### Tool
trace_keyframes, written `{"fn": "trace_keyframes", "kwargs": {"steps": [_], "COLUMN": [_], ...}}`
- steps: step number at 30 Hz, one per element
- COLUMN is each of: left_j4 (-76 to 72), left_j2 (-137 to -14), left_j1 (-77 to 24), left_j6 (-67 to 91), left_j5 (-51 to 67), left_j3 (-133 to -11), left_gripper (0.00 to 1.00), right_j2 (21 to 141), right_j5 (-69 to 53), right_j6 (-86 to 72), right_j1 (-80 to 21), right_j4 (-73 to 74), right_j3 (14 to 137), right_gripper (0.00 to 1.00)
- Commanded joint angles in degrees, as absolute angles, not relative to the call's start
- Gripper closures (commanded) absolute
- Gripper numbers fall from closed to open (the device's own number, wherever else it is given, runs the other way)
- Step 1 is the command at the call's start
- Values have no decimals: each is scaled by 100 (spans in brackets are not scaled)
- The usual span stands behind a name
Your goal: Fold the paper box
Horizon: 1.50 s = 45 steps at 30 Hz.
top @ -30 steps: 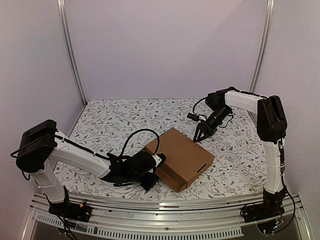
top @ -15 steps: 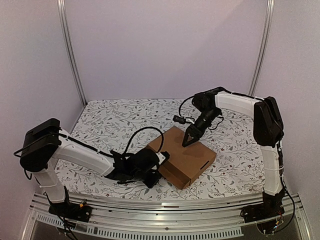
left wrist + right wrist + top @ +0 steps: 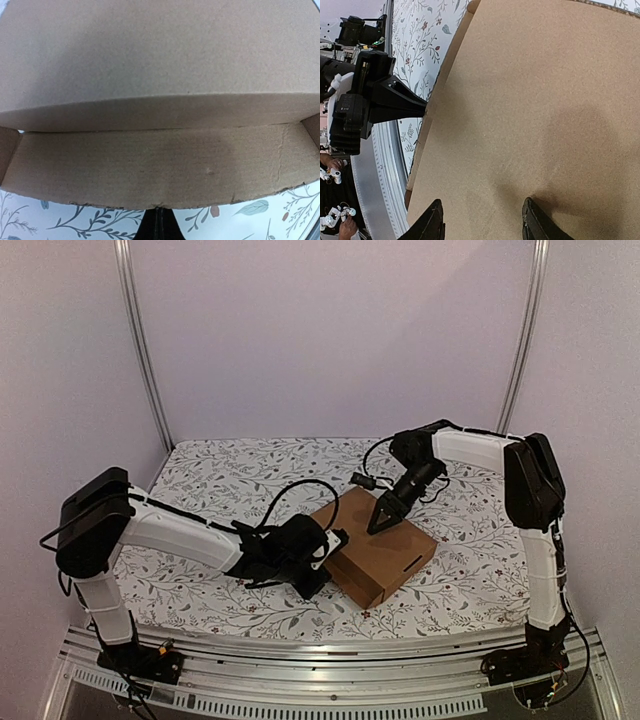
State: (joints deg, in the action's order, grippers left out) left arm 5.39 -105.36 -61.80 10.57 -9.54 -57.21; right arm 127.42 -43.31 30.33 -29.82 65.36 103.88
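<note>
The paper box [image 3: 392, 552], plain brown cardboard, lies on the flowered table with its lid down. In the left wrist view its lid [image 3: 160, 50] bulges above a side wall [image 3: 150, 165], which fills about a third of the frame. My left gripper [image 3: 333, 540] is shut and empty, and its tip [image 3: 159, 225] touches the lower edge of that wall at the box's left side. My right gripper [image 3: 378, 523] is open, with both fingertips down on the lid's far part. In the right wrist view that gripper [image 3: 482, 220] stands on the lid's flat top [image 3: 535, 100].
The flowered tablecloth [image 3: 220, 480] stretches to the left of and behind the box. A metal rail [image 3: 300, 655] runs along the near edge. Upright frame posts [image 3: 140, 340] stand at the back corners. My left arm [image 3: 370, 100] shows beside the box in the right wrist view.
My right gripper came in from behind the box and set its tips on the lid. My left gripper pushed right against the box, which slid a little to the right and back.
</note>
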Motion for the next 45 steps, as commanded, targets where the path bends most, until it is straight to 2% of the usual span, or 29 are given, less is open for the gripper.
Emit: {"fn": "trace_keyframes", "kwargs": {"steps": [1,7,12,17,25,35,42,45], "left_j4": [-6,-886,-2740,-2816,-3766,-383,820,908], "left_j2": [-10582,-10582,-10674,-10904,-10908,-11425,-11264,-11277], "left_j1": [-6047,-6038,-6038,-6047,-6039,-5939,-5788,-5669], "left_j6": [815,738,656,428,12,52,246,561], "left_j5": [-901,-865,-759,-804,-1064,-499,-378,-166], "left_j3": [-5919,-5495,-4579,-4737,-4608,-7038,-7809,-7986], "left_gripper": [100,100,100,100,100,100,100,100], "right_j2": [13263,13450,13515,13636,13866,13880,13919,13954], "right_j5": [-4140,-4213,-4229,-4272,-4329,-4298,-4325,-4339], "right_j6": [3080,3096,3055,3039,2964,2918,2885,2851], "right_j1": [-3101,-3087,-3090,-3088,-3090,-3090,-3093,-3089], "right_j4": [6642,6740,6758,6790,6885,6908,6903,6887], "right_j3": [10247,10326,10330,10365,10422,10397,10389,10396], "right_gripper": [47,47,48,48,48,48,48,47]}}
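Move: The paper box's half-open side flap is right at the shut left fingertips, its middle about 1 cm ahead, 2 cm right and 1 cm above. The lid's middle lies roughly 7 cm ahead of the left hand, 9 cm right and 3 cm higher; the lid's dark slot is about 3 cm ahead, 16 cm right, equally high. From the right hand, the flap lies some 7 cm back, 6 cm left and 3 cm lower. Shut left fingers dip, then push the flap about 5 cm rightward and forward; right hand stays on lid. ##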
